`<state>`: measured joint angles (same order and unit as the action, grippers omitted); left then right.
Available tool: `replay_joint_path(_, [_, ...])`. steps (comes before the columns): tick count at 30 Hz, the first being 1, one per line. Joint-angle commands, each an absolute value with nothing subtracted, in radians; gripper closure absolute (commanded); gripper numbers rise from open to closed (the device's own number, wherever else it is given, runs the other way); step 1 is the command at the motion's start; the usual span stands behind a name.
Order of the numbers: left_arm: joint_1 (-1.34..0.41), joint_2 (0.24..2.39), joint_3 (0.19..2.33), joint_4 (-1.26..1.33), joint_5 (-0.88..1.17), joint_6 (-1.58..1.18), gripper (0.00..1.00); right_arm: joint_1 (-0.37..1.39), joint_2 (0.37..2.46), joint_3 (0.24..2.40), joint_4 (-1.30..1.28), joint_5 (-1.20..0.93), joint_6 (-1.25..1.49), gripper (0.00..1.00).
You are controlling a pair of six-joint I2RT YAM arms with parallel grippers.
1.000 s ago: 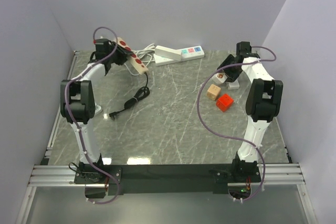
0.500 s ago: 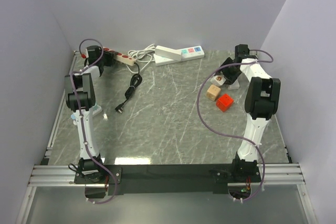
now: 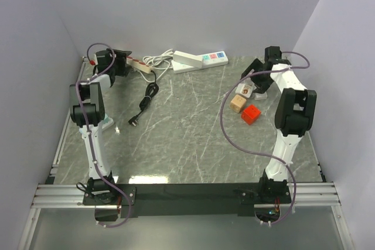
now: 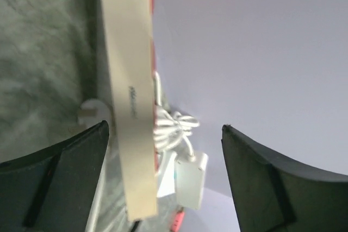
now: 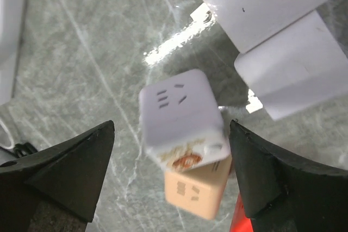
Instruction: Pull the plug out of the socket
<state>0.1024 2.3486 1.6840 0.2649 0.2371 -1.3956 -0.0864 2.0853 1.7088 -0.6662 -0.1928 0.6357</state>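
Note:
The small black plug [image 3: 133, 122] lies loose on the table at the end of its thin black cord [image 3: 147, 93], out of any socket. The beige power strip with red sockets [image 3: 139, 65] rests at the back left. My left gripper [image 3: 122, 61] is at its left end. In the left wrist view the strip [image 4: 128, 80] runs edge-on near the left finger, and my left gripper [image 4: 164, 127] is open. My right gripper [image 3: 256, 74] hangs open over a white cube socket [image 5: 182, 115], clear of both fingers [image 5: 65, 167].
A white power strip [image 3: 199, 60] and a coiled white cord [image 3: 158, 60] lie at the back centre. A tan cube [image 3: 237, 103] and a red cube [image 3: 251, 113] sit near the white cube [image 3: 245, 89]. Two white blocks [image 5: 261, 4] lie beyond it. Walls stand close on three sides.
The left arm swung the beige strip to the back left, and the black plug shifted a little on the table. Both grippers have since opened wider.

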Motion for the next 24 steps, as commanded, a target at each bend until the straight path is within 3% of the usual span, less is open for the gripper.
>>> replay_joint_path(1, [0.11,2.206,1.645,0.293,0.232,-1.373,0.08,-0.1,1.944,1.752,-0.686,-0.141,0.637,0.07])
replay_joint_path(6, [0.126,2.039,1.534,0.263,0.248,-1.303,0.09,-0.1,1.844,1.714,-0.67,-0.14,0.635,0.05])
replay_joint_path(7, [0.124,2.014,1.529,0.223,0.256,-1.277,0.11,-0.1,1.81,1.701,-0.666,-0.152,0.631,0.05])
replay_joint_path(9, [0.117,1.956,1.532,0.065,0.278,-1.154,0.25,-0.098,1.778,1.663,-0.654,-0.184,0.626,0.09])
replay_joint_path(10, [0.111,1.938,1.531,0.013,0.275,-1.106,0.36,-0.097,1.744,1.645,-0.646,-0.199,0.623,0.12])
replay_joint_path(11, [0.094,1.918,1.511,-0.091,0.269,-1.009,0.64,-0.097,1.729,1.626,-0.637,-0.215,0.621,0.14])
replay_joint_path(13, [0.078,1.853,1.439,-0.161,0.232,-0.931,0.96,-0.084,1.686,1.574,-0.623,-0.244,0.615,0.22])
replay_joint_path(17, [0.014,1.747,1.287,-0.227,0.155,-0.787,0.99,-0.06,1.622,1.481,-0.598,-0.265,0.607,0.29])
replay_joint_path(24, [-0.103,1.752,1.258,-0.353,0.008,-0.69,0.99,-0.012,1.577,1.417,-0.589,-0.285,0.603,0.31])
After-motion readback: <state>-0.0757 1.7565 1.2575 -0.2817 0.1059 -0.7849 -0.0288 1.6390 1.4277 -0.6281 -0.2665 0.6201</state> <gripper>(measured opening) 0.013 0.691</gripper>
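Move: The tied black cord lies about 17 cm back and 8 cm right of my left hand, some 6 cm lower; the red-dotted strip sits 3 cm ahead and 4 cm below that hand, the white cord coil 5 cm ahead and 12 cm right. From my right hand, the beige plug is about 8 cm back, 4 cm left and 4 cm down, the bear plug almost directly beneath, the red plug 15 cm straight back. I bring my empty left hand up and off the strip, arcing about 19 cm back and 7 cm right towards the black cord; I shut its fingers on nothing, roll it and swing the fingers right and down, then sink. Meanwhile I lift my right hand off the bear plug, up about 13 cm, then ease it back, left and slightly down over the beige plug, fingers closing to roughly two-thirds open. ##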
